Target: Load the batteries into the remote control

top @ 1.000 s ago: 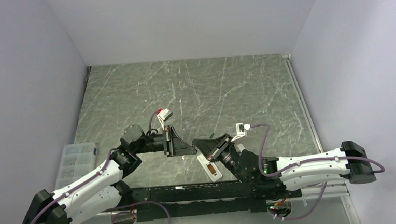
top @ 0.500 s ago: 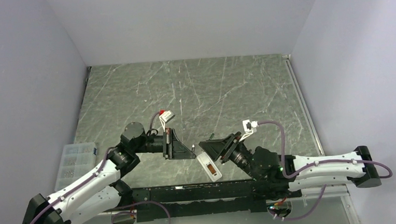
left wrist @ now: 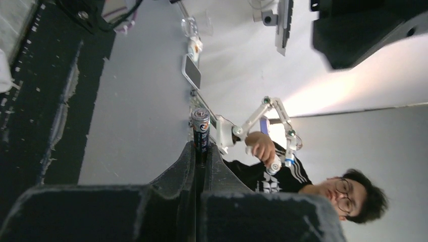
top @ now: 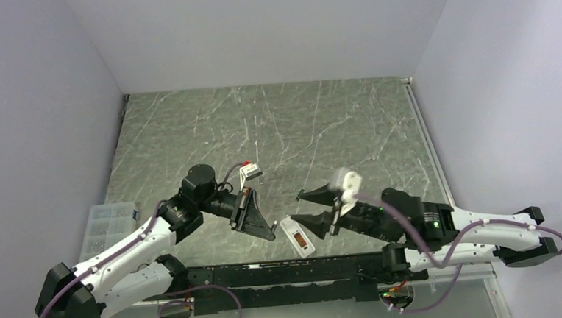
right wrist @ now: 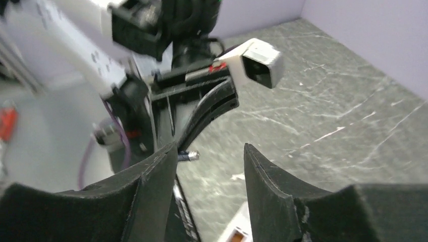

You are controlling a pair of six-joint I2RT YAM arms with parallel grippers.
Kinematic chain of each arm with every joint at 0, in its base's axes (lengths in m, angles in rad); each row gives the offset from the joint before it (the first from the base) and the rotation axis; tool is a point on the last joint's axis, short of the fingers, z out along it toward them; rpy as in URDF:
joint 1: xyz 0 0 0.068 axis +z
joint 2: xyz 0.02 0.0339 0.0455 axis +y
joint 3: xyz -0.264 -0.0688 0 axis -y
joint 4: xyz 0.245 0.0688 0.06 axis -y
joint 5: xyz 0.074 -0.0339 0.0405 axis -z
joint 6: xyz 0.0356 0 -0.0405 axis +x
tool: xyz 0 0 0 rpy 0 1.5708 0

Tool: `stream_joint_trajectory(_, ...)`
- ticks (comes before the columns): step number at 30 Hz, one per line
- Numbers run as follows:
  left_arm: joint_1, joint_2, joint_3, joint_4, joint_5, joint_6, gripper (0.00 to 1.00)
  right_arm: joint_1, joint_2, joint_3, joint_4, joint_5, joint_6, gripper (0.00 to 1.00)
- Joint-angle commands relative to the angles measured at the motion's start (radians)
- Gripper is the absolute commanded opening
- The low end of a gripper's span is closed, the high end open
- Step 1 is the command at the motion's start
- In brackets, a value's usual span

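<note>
The white remote control (top: 297,237) lies on the marble table (top: 276,130) near the front edge, with a small orange-brown opening facing up; its corner shows in the right wrist view (right wrist: 236,228). My left gripper (top: 270,232) is shut on a dark battery (left wrist: 200,130) that sticks out past its tips (left wrist: 201,149), tilted down just left of the remote. The battery's metal end (right wrist: 191,156) also shows beyond my right gripper (right wrist: 209,148), which is open and holds nothing. In the top view the right gripper (top: 296,207) hovers just behind and right of the remote.
A clear plastic parts box (top: 107,227) sits off the table's left side. A black rail (top: 270,274) runs along the near edge, close to the remote. Purple walls enclose the table on three sides. The left wrist's white camera block (right wrist: 258,61) hangs close to my right fingers.
The right gripper opened, rose and shifted slightly to the right while rotating. The left gripper tilted down toward the remote with the battery.
</note>
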Motion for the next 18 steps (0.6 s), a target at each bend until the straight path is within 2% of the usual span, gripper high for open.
stream_joint_trajectory(1,-0.001,0.016,-0.003,0.108,0.135,-0.078,0.0,0.001,0.11,0.073,-0.152,-0.186,-0.362,0.52)
stream_joint_trajectory(5,-0.001,-0.004,0.001,0.067,0.174,-0.079,0.0,0.001,0.19,0.137,-0.246,-0.286,-0.582,0.51)
stream_joint_trajectory(9,-0.001,-0.024,-0.015,0.038,0.217,-0.09,0.0,0.003,0.258,0.194,-0.325,-0.319,-0.721,0.5)
stream_joint_trajectory(18,-0.001,-0.051,-0.036,-0.006,0.276,-0.099,0.0,0.014,0.27,0.184,-0.29,-0.427,-0.976,0.5)
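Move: The left hand grips one battery, its middle barely 1 cm ahead, 1 cm to the right and 1 cm above that hand. From the open right hand the same battery lies about 6 cm left, 2 cm back and 6 cm lower. Below the right hand, the remote control lies some 28 cm down, 4 cm ahead and 1 cm right; the loose battery is also 28 cm down, about 16 cm ahead and 3 cm right. The right hand swoops down about 7 cm, also going 4 cm left and a little back towards the battery in the left fingers, and levels off for the last part while its wrist keeps rolling and its fingertips dip some 25 degrees, the fingers staying half open and not yet around the battery. Meanwhile the left hand keeps its pinch and draws the battery back about 4 cm and 2.5 cm left, its wrist turning slightly clockwise. ##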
